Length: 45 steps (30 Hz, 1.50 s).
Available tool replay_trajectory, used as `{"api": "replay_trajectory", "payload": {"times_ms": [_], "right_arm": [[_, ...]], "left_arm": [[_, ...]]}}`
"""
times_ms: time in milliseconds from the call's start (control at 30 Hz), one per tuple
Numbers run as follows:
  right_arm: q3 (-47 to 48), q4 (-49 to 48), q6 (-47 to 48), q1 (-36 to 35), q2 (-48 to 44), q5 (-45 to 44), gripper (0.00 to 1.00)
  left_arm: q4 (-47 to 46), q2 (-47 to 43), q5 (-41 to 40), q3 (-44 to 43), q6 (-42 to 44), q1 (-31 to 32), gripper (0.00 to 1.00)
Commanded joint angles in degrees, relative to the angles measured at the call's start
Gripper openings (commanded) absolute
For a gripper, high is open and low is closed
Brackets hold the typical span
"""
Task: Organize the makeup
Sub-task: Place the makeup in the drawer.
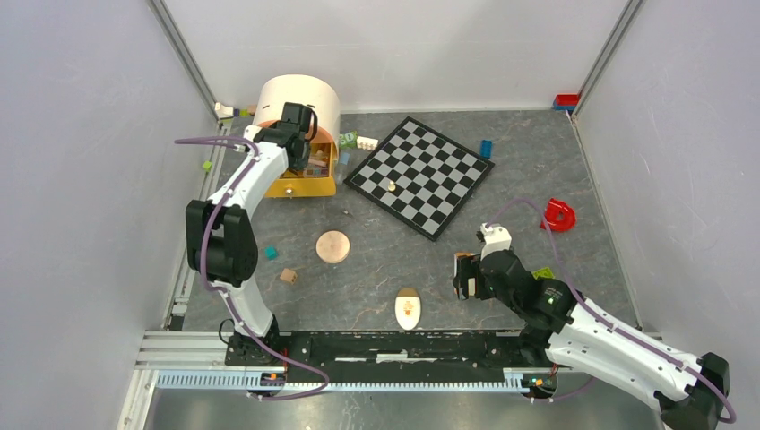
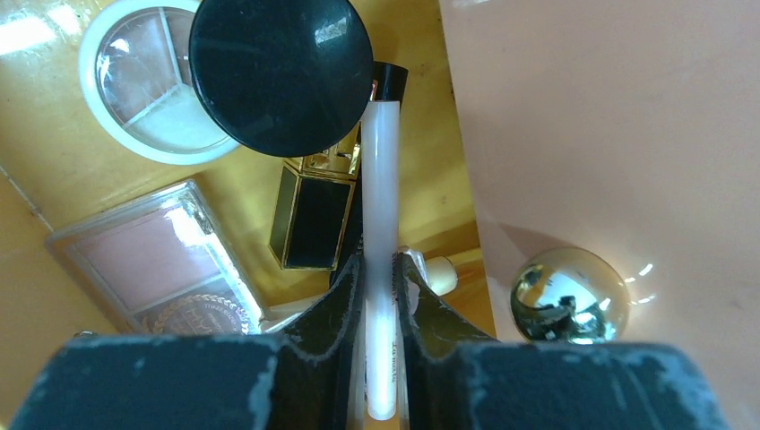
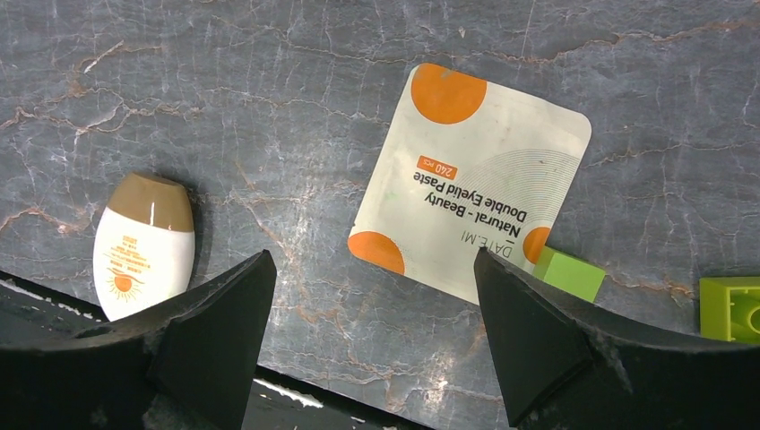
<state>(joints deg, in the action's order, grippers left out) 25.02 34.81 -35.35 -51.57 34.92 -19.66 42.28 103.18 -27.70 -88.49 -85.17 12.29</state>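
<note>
My left gripper is shut on a slim white stick, held over the yellow drawer of the peach organiser. In the drawer lie a round white compact, a black disc, a pink-brown blush palette and a black-and-gold case. My right gripper hangs open above the table, with the white-orange sachet just beyond its fingertips and the cream oval to its left. A round peach compact lies mid-table.
The chessboard lies at the back centre with a small piece on it. Toy bricks are scattered about: a green cube, a green brick, a blue one and a red piece. A gold knob sits on the organiser front.
</note>
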Motion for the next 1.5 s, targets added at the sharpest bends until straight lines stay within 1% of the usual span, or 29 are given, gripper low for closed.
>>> {"api": "replay_trajectory", "payload": {"times_ms": [0, 233, 633, 833, 1033, 1333, 1467], "right_arm": [[-0.5, -0.2, -0.9, 0.2, -1.0, -1.4, 0.89], [-0.6, -0.1, -1.0, 0.2, -1.5, -1.4, 0.89], [1.4, 0.3, -0.1, 0.2, -0.8, -1.5, 0.89], [1.4, 0.3, -0.2, 0.2, -0.9, -1.5, 0.89], [2.0, 0.3, -0.3, 0.2, -0.5, -1.5, 0.89], [2.3, 0.2, -0.3, 0.2, -0.2, -1.2, 0.89], [2.4, -0.1, -0.2, 0.2, 0.0, -1.2, 0.89]], "left_arm": [[-1.4, 0.6, -0.3, 0.4, 3.0, -0.2, 0.11], [-1.5, 0.0, -0.1, 0.4, 4.2, -0.2, 0.27], [-2.1, -3.5, 0.7, -0.7, 7.2, -0.2, 0.38], [-2.2, -6.4, 0.8, -1.9, 9.3, -0.1, 0.49], [-2.3, -9.6, 2.1, -1.2, 10.8, -0.2, 0.51], [-7.9, -17.8, 9.3, 4.6, 18.2, -0.1, 0.54], [-12.8, -23.7, 13.9, 9.2, 24.7, -0.1, 0.63]]}}
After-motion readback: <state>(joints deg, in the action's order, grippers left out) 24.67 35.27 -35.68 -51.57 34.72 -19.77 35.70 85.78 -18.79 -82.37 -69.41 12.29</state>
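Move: The left hand already holds the slim pink makeup stick over the open yellow drawer; its resting place lies straight below, about 3 cm down. The nine-colour palette is level with the hand and some 3 cm right, 4 cm down; the blush compact lies 4 cm back, neither left nor right, and the black round jar about 7 cm left and 2 cm back. From the right hand that resting place is some 28 cm ahead, 40 cm left and a little above. The left fingers let go of the pink stick, opening from nearly shut to a bit over half while the hand stays almost in place low over the drawer. Still opening, the hand then climbs away about 10 cm, drawing back some 3 cm and slightly right late in the climb, as the wrist turns clockwise roughly 15 degrees and its fingertips tip up. ##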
